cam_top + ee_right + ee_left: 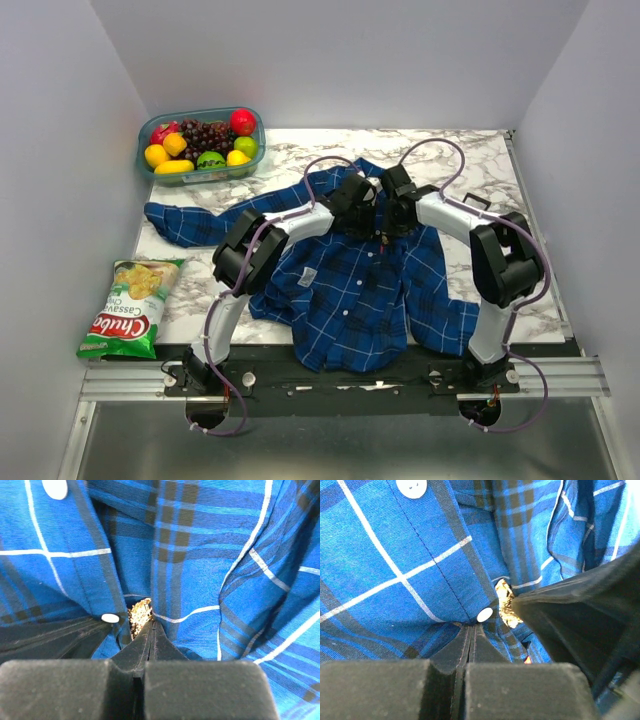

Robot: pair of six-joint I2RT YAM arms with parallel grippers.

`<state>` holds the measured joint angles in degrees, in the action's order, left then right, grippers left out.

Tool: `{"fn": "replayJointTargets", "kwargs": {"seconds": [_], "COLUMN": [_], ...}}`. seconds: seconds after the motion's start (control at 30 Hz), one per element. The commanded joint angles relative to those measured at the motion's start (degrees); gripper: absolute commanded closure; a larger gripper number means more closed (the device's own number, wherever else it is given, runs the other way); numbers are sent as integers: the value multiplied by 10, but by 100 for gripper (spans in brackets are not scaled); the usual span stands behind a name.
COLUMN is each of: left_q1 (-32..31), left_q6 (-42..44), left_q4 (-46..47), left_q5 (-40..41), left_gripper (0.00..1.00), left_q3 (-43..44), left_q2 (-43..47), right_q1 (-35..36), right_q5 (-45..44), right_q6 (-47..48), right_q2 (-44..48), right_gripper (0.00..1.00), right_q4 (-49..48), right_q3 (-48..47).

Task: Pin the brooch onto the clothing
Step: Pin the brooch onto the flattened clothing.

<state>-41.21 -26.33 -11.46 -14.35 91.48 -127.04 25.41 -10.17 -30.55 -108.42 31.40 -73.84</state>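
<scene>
The clothing (350,295), a blue plaid shirt with white buttons, lies spread on the marble table. Both grippers meet over its button placket near the collar. My left gripper (472,626) is shut, its tips pinching the placket fabric beside a white button (484,614). My right gripper (151,625) is also shut, and the brooch (139,615) sits right at its tips as a small gold glittery piece pressed against the fabric fold. In the left wrist view the brooch (506,603) shows at the point of the right finger, which crosses in from the right. From above, the brooch is partly visible as a small speck by the gripper tips.
A clear tub of toy fruit (200,142) stands at the back left. A green chips bag (130,305) lies at the front left. A small black item (478,203) lies on the marble behind the right arm. One sleeve (185,222) stretches left.
</scene>
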Motion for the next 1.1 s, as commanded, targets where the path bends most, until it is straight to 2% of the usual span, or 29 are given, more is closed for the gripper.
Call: {"fn": "replayJointTargets", "kwargs": {"seconds": [0.0,0.03,0.17,0.2,0.27,0.3,0.33,0.47,0.5,0.57,0.6,0.7,0.83,1.07], "left_q1": [-8,-8,-7,-7,-7,-6,-5,7,10,24,31,72,116,105], "left_q6": [17,17,27,31,47,54,59,77,80,86,89,81,75,90], "left_q4": [-76,-77,-82,-82,-85,-88,-91,-101,-102,-104,-104,-108,-113,-153], "left_q5": [14,17,27,37,49,57,61,68,67,66,64,52,42,13], "left_gripper": [100,100,98,91,84,74,69,45,38,30,23,11,11,12], "left_q3": [-25,-31,-52,-57,-61,-60,-54,-47,-46,-44,-43,-40,4,143], "left_q2": [-17,-12,12,20,43,50,64,104,112,136,143,166,160,79], "right_q1": [-1,0,0,0,0,0,0,-4,-10,-20,-32,-57,-63,-82], "right_q5": [-20,-19,-9,-8,-5,-5,-5,-20,-21,-21,-20,-13,-27,-23], "right_q6": [32,39,51,52,57,58,63,75,78,85,87,98,112,88], "right_q2": [30,36,58,63,82,88,96,122,128,130,129,123,105,91], "right_gripper": [97,91,79,76,65,62,55,40,38,36,36,35,34,33], "right_q4": [2,2,-1,-1,-1,-1,-1,14,19,31,33,40,50,50], "right_q3": [-2,-4,-9,-8,-6,-2,0,0,-1,-5,-7,-15,-31,-13]}}
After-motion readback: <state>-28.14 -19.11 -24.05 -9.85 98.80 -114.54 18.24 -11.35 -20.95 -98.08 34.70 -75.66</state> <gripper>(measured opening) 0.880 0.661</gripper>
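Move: The brooch lies on the shirt front about 1 cm to the right hand's left and 1 cm lower; from the left hand it is about 3 cm to the right, 1 cm ahead and 1 cm lower. The near button sits 2 cm to the left of the brooch, level with it; the next button is roughly 7 cm ahead of the brooch and 2 cm left of it. The brooch box lies some 18 cm to the right hand's right and 6 cm farther out. The brooch is left on the shirt as both closed grippers come off the cloth beside it and open. The right rises about 8 cm almost straight up, opening about two-thirds, then swings right, away from the placket. The left first slides back and left while spreading nearly wide, then climbs away forward and left, ending about 13 cm higher. ##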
